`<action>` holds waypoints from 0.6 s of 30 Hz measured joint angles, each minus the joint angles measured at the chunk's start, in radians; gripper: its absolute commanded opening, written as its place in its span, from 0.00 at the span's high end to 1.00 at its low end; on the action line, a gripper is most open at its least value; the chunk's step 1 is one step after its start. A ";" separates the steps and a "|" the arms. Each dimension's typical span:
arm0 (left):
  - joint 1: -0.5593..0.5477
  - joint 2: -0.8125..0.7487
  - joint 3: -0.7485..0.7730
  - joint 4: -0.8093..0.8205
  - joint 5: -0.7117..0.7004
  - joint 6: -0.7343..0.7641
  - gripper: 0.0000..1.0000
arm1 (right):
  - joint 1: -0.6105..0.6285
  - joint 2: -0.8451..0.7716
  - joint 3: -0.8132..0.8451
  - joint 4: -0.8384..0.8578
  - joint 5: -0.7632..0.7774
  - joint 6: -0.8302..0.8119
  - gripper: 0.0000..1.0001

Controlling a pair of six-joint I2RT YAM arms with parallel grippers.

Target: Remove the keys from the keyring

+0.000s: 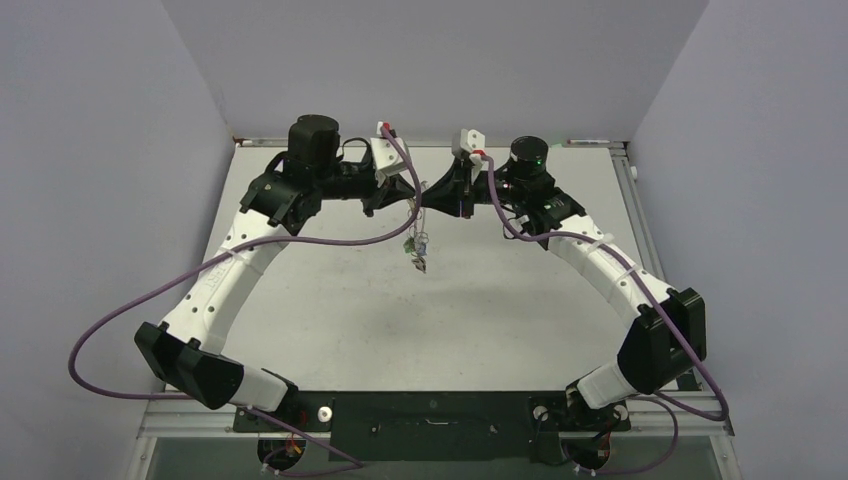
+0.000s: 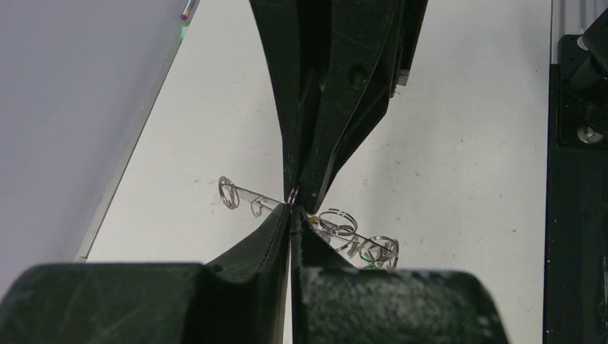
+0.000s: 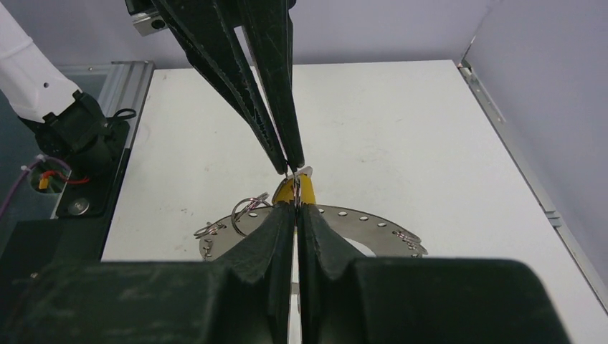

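The keyring [image 3: 355,225], a flat grey disc with small holes round its rim, hangs in the air over the far middle of the table. In the left wrist view it shows edge-on as a thin strip [image 2: 244,191], and my left gripper [image 2: 292,213] is shut on a small split ring by it. My right gripper [image 3: 295,206] is shut on a thin split ring in front of a yellow-headed key [image 3: 307,192] standing up from the disc. The two grippers meet tip to tip [image 1: 422,195]. Small split rings [image 2: 337,222] and more keys [image 1: 416,248] dangle below; most of these keys are hidden in the wrist views.
The white table [image 1: 480,320] lies below, with grey walls on three sides. Aluminium rails [image 1: 640,215] run along its edges. Purple cables [image 1: 130,310] loop off both arms, and the arm bases [image 1: 430,415] sit at the near edge.
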 measured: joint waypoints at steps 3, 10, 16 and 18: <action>0.012 0.000 -0.003 0.012 -0.002 -0.025 1.00 | -0.014 -0.022 -0.046 0.103 0.020 0.061 0.95; 0.024 -0.002 -0.029 0.044 -0.013 -0.060 1.00 | -0.042 -0.040 -0.108 0.346 0.049 0.209 0.95; 0.034 -0.010 -0.051 0.088 -0.009 -0.089 0.74 | -0.046 -0.041 -0.122 0.432 0.050 0.259 0.95; 0.045 -0.020 -0.055 0.106 -0.008 -0.097 0.72 | -0.046 -0.043 -0.122 0.425 0.049 0.240 0.95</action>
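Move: Both hands' shut tips meet at the small ring carrying the yellow key: it is about 1 cm to the right of the left hand's point and 1 cm to the left of the right hand's. From the right hand, the yellow key is level ahead, 1 cm left and about 2 cm lower; the round keyring plate hangs with its middle about 6 cm below and 1 cm right; the green key lies some 5 cm back, 1 cm left and 6 cm down. Upwards goes the right hand, about 3.5 cm, also easing forward and to its right, rolling some 10 degrees so its left side rises; it keeps its pinch on the small ring. The left hand drifts forward and slightly left, about 2 cm in all; its fingers, shut on the ring at first, end free of it and part at the end. ##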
